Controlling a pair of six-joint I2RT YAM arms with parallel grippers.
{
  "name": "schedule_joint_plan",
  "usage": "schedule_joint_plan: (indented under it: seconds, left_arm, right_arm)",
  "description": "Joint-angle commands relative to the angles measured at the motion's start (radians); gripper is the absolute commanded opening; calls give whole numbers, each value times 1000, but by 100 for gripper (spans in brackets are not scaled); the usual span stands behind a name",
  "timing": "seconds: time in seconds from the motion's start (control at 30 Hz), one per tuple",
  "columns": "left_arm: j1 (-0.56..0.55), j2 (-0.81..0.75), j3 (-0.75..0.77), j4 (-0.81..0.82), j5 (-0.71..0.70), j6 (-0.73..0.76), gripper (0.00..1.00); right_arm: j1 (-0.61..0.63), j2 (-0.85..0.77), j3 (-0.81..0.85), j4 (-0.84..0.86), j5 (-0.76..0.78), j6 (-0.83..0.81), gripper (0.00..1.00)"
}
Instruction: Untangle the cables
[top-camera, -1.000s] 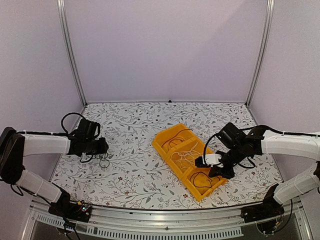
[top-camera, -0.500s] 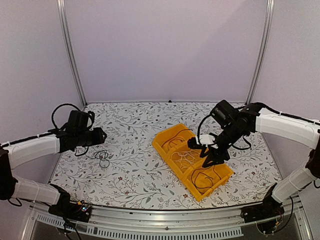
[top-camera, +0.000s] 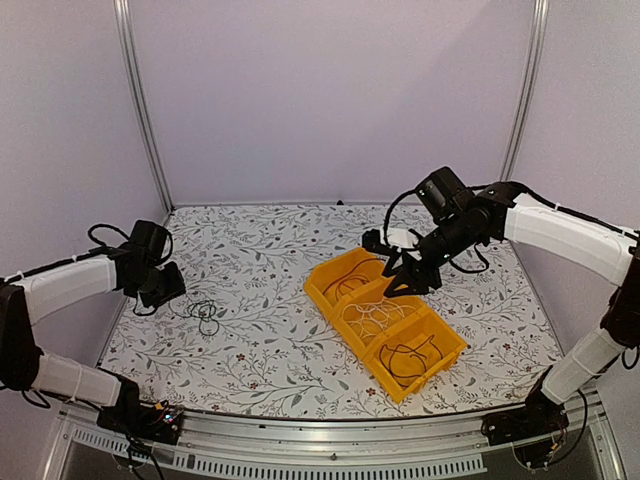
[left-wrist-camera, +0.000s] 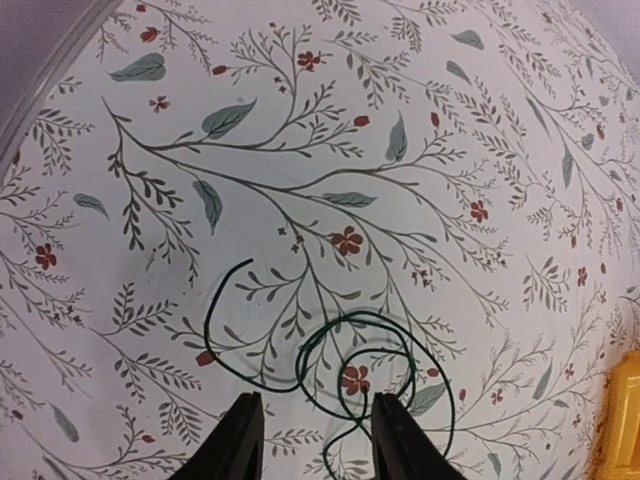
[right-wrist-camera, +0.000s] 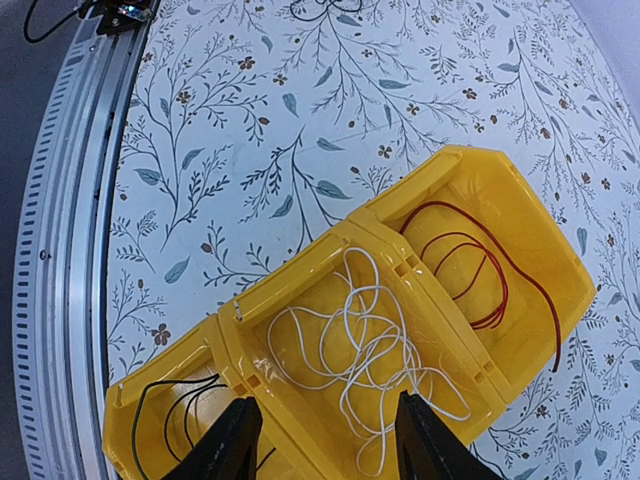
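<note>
A dark cable (left-wrist-camera: 350, 365) lies coiled on the floral table, left of middle (top-camera: 203, 315). My left gripper (left-wrist-camera: 318, 440) is open and empty, hovering just above it. A yellow three-compartment tray (top-camera: 352, 262) holds a reddish-brown cable (right-wrist-camera: 480, 265) in the far bin, a white cable (right-wrist-camera: 385, 350) in the middle bin and a black cable (right-wrist-camera: 165, 415) in the near bin. My right gripper (right-wrist-camera: 322, 445) is open and empty above the tray's middle bin (top-camera: 405, 278).
The tray (right-wrist-camera: 300, 275) sits diagonally right of centre. The table's metal front rail (right-wrist-camera: 70, 200) runs along the near edge. Purple walls enclose the back and sides.
My right gripper has risen and moved back from the tray's near bin to above the middle bin. My left arm has pulled back to the left, leaving the dark cable on the table.
</note>
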Motion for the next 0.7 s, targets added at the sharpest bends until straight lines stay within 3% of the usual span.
schedule_joint_plan:
  seconds: [0.0, 0.2, 0.43, 0.53, 0.67]
  left_arm:
    - [73, 27, 12, -82, -47, -47, 37]
    - [140, 124, -16, 21, 0, -12, 34]
    - [159, 236, -14, 136, 37, 31, 17]
    - [159, 253, 4, 156, 52, 57, 2]
    - [133, 191, 33, 228, 164, 117, 0]
  right_arm:
    - [-4, 23, 25, 77, -58, 90, 50]
    - [-4, 20, 9, 82, -75, 104, 50]
    - [-4, 18, 10, 88, -69, 111, 50]
    - [-4, 25, 17, 96, -69, 111, 50]
    - [-4, 53, 61, 124, -61, 129, 51]
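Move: The dark green cable's curled free end lies about 4 cm to the left hand's left and 1 cm ahead, some 7 cm below it. The cable's coil lies about 4 cm to the hand's right and 2 cm back, at the same depth, and the table's left edge runs roughly 19 cm to its left. From the right hand, over the yellow box, that free end is some 60 cm left, 7 cm ahead and 18 cm down. The left hand swings left about 4 cm and then sinks about 6 cm onto the green cable's free end, well clear of the coil, its fingers tipping some 10 degrees nearer to straight down. Low over the table the fingers close from about a third open to shut, pinching the cable a little way behind its tip, and the hand then eases slightly forward and back to the right. ##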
